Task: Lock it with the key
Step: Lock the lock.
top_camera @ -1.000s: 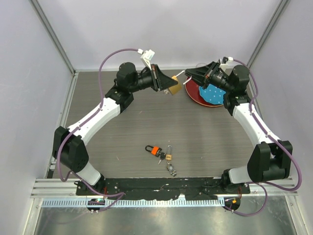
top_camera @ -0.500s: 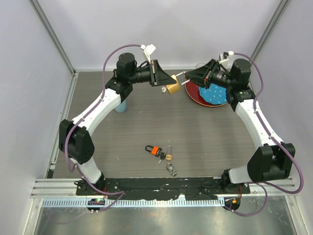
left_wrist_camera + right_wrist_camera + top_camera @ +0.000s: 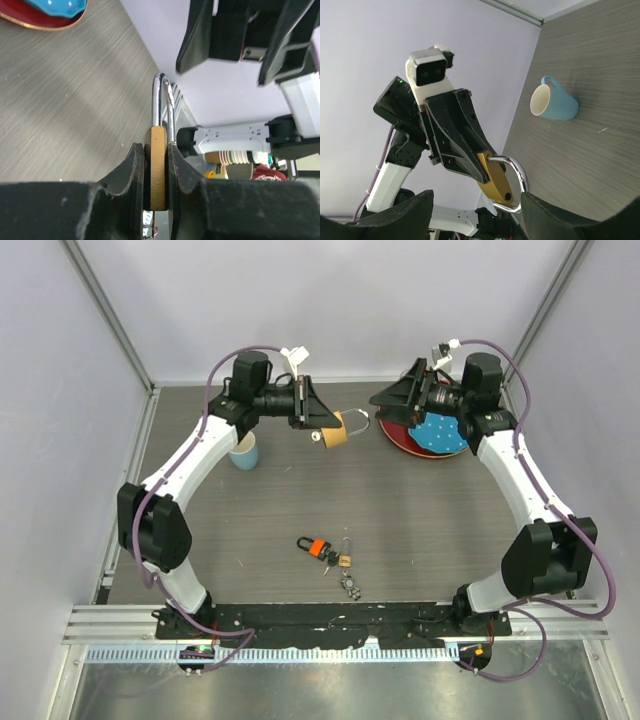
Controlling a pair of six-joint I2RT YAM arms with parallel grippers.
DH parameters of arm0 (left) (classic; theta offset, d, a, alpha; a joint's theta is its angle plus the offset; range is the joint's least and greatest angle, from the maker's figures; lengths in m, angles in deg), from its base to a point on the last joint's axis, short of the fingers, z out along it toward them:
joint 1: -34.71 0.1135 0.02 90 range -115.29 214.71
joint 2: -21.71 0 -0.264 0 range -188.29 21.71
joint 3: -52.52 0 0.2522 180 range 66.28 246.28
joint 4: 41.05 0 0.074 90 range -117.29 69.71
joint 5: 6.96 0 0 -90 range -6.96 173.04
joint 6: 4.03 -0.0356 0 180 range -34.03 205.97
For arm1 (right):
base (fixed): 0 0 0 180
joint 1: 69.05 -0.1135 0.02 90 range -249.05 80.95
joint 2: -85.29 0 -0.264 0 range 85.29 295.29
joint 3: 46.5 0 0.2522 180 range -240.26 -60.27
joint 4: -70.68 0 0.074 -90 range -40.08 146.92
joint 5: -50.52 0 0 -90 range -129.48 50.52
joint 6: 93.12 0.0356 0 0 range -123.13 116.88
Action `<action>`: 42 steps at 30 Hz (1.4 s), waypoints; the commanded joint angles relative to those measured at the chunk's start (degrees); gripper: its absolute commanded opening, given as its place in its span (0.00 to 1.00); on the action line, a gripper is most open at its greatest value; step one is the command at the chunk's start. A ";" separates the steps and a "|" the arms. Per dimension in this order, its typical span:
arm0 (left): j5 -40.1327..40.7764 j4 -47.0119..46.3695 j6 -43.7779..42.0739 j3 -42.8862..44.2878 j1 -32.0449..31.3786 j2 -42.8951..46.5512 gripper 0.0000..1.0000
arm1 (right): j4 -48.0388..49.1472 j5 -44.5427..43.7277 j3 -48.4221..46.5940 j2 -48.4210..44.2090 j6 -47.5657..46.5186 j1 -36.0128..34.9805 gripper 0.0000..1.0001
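Observation:
My left gripper is shut on the big brass padlock, holding it in the air over the back of the table. In the left wrist view the brass body is pinched edge-on between both pads, with the chrome shackle pointing away. My right gripper is open just right of the padlock, and its fingers stand wide beside the shackle. One shackle hole in the body looks empty. The key, beside an orange and black padlock, lies on the table near the front, far from both grippers.
A light blue mug stands at the back left. A red plate holding a blue dotted piece sits under the right arm. A tiny brass padlock and a keychain lie beside the key.
My right gripper has opened, let go of the shackle and come down a little. The left arm has carried the padlock slightly left and nearer.

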 commanded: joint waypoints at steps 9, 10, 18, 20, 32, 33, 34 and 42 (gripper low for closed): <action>-11.04 22.79 -14.94 2.67 0.37 10.67 0.00 | -13.30 5.85 -9.42 3.42 -24.56 -8.10 0.77; -11.57 22.79 -14.85 2.58 0.37 10.84 0.00 | -16.38 4.97 -10.38 3.60 -27.06 -10.28 0.77; -13.33 21.65 -13.54 2.06 0.11 11.99 0.00 | -26.26 3.90 -11.01 4.21 -35.17 -16.11 0.74; -13.33 20.86 -13.10 1.88 0.11 12.07 0.00 | -26.34 4.87 -10.65 3.69 -34.99 -16.11 0.63; -14.92 14.37 -8.18 0.91 0.02 12.08 0.00 | -17.21 8.83 -6.17 1.49 -27.35 -16.02 0.02; -15.18 13.57 -7.48 0.74 0.02 12.07 0.00 | -16.25 8.83 -6.17 1.14 -26.91 -16.11 0.02; -15.18 11.22 -5.73 0.48 0.02 12.07 0.00 | -15.98 8.74 -6.34 1.05 -26.39 -16.11 0.01; -8.86 -2.33 2.63 -2.08 0.28 13.13 0.30 | -11.59 2.69 -7.66 -1.76 -21.12 -15.93 0.02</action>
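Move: The padlock body is still pinched in my left fingers, and the free shackle sticks out some 5 cm to that hand's right, level with it. From my open right hand the shackle is about 5 cm to the left, 1 cm back and 4 cm lower. The padlock body is roughly 9 cm left of my right hand, 3 cm back and 5 cm down. The red plate is on the table, about 15 cm right, 16 cm ahead and far below. I swing my right hand about 9 cm back and 8 cm left, lifting briefly and then dipping, and turn it some 25 degrees counter-clockwise, so that its open fingers come over the shackle and close on it. My left hand draws the padlock back about 8 cm, turning slightly clockwise with its grip kept. Then both hands rise 2 cm or so together. ##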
